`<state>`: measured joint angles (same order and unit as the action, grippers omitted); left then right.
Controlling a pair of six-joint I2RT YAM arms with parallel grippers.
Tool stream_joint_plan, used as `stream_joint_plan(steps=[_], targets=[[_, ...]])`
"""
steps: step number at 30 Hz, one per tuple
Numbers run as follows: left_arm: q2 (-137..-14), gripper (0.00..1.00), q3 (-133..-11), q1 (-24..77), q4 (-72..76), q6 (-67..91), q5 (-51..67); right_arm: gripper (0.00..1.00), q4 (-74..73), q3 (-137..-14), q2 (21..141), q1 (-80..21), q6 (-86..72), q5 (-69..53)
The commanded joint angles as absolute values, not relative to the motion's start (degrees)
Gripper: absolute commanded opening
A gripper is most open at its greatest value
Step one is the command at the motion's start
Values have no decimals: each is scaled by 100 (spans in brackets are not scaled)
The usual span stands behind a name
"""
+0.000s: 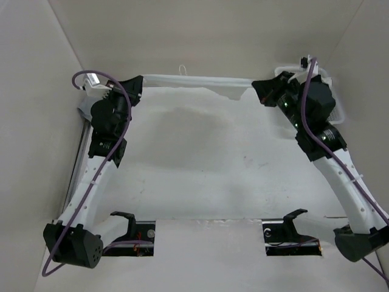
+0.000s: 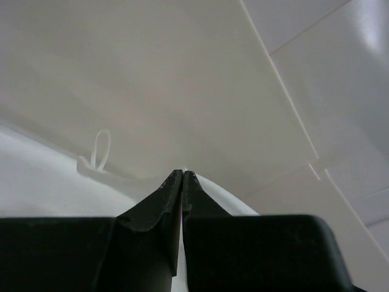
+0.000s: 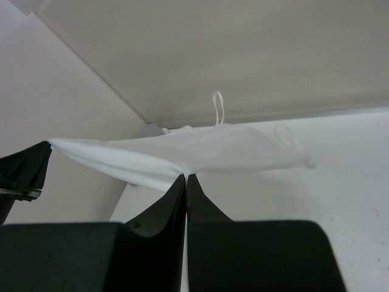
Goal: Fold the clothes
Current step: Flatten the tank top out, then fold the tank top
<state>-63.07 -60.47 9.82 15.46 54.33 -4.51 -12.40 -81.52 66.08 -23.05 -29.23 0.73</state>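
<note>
The clothes (image 1: 196, 80), a thin white top, hang stretched in a taut band between my two grippers above the far side of the table. A narrow strap loop (image 1: 181, 69) sticks up from its top edge. My left gripper (image 1: 137, 84) is shut on the left end. In the left wrist view its jaws (image 2: 183, 174) pinch white fabric (image 2: 36, 182), with a strap loop (image 2: 100, 152) beside them. My right gripper (image 1: 259, 85) is shut on the right end. In the right wrist view its tips (image 3: 186, 177) nip the lower edge of the cloth (image 3: 200, 149).
White walls (image 1: 36, 121) enclose the table on the left, back and right. A pale bin rim (image 1: 340, 112) shows behind the right arm. A grey bundle (image 1: 84, 112) lies behind the left arm. Two black brackets (image 1: 129, 220) (image 1: 293, 218) stand at the near edge.
</note>
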Motion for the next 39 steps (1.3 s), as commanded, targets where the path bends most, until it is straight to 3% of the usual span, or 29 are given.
stream_joint_plan(steps=[1, 10, 15, 20, 23, 26, 31, 39], targets=[[-6004, 1, -4926, 1103, 2021, 5572, -396, 3, -784, -6825, 6233, -2324, -3242, -53], [-4573, 2, -1778, 752, 1908, 5792, 262, 3, 105, -3089, 5081, -2877, -4270, 35], [-2948, 2, -792, 698, 233, 5976, 729, 2, -218, -1699, 4099, -4104, -5121, 315], [-1146, 2, -773, 1031, -2140, 6152, 494, 2, -1544, -1529, 2999, -5688, -6186, 1220], [-853, 2, -1019, 1261, -2531, 6196, 28, 3, -1968, -1888, 2996, -6164, -6267, 1652], [-1412, 2, -1431, 1261, -2007, 6013, -368, 3, -1785, -2380, 3601, -5641, -5672, 1618], [-3450, 2, -1828, 1147, -57, 5880, -483, 3, -732, -2935, 4726, -4173, -4598, 890], [-6254, 2, -2442, 866, 2002, 6160, -633, 3, 649, -3760, 6835, -2528, -4114, -113]])
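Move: Both hands hold the tank top high. The clear table where it is to be laid lies about 36 cm below the left hand, some 9 cm back and 15 cm to its right; from the right hand it is about 37 cm down, 6 cm back and 17 cm to the left. The grey folded clothes lie about 14 cm ahead of the left hand and 20 cm to its left, 35 cm lower; the basket is roughly 17 cm ahead of the right hand, 27 cm to its right and 34 cm down. Still pinching the tank top stretched between their shut fingers, both hands swing steeply down and back together, dropping some 35 cm while the fingertips tip about 40 degrees towards the table. Low over the table they level off and go on drawing back towards the bases, then reverse and carry the held edge forward again by 10 to 15 cm towards the strap end, the right hand making the longer sweep and turning counter-clockwise on the way back, then clockwise again. ##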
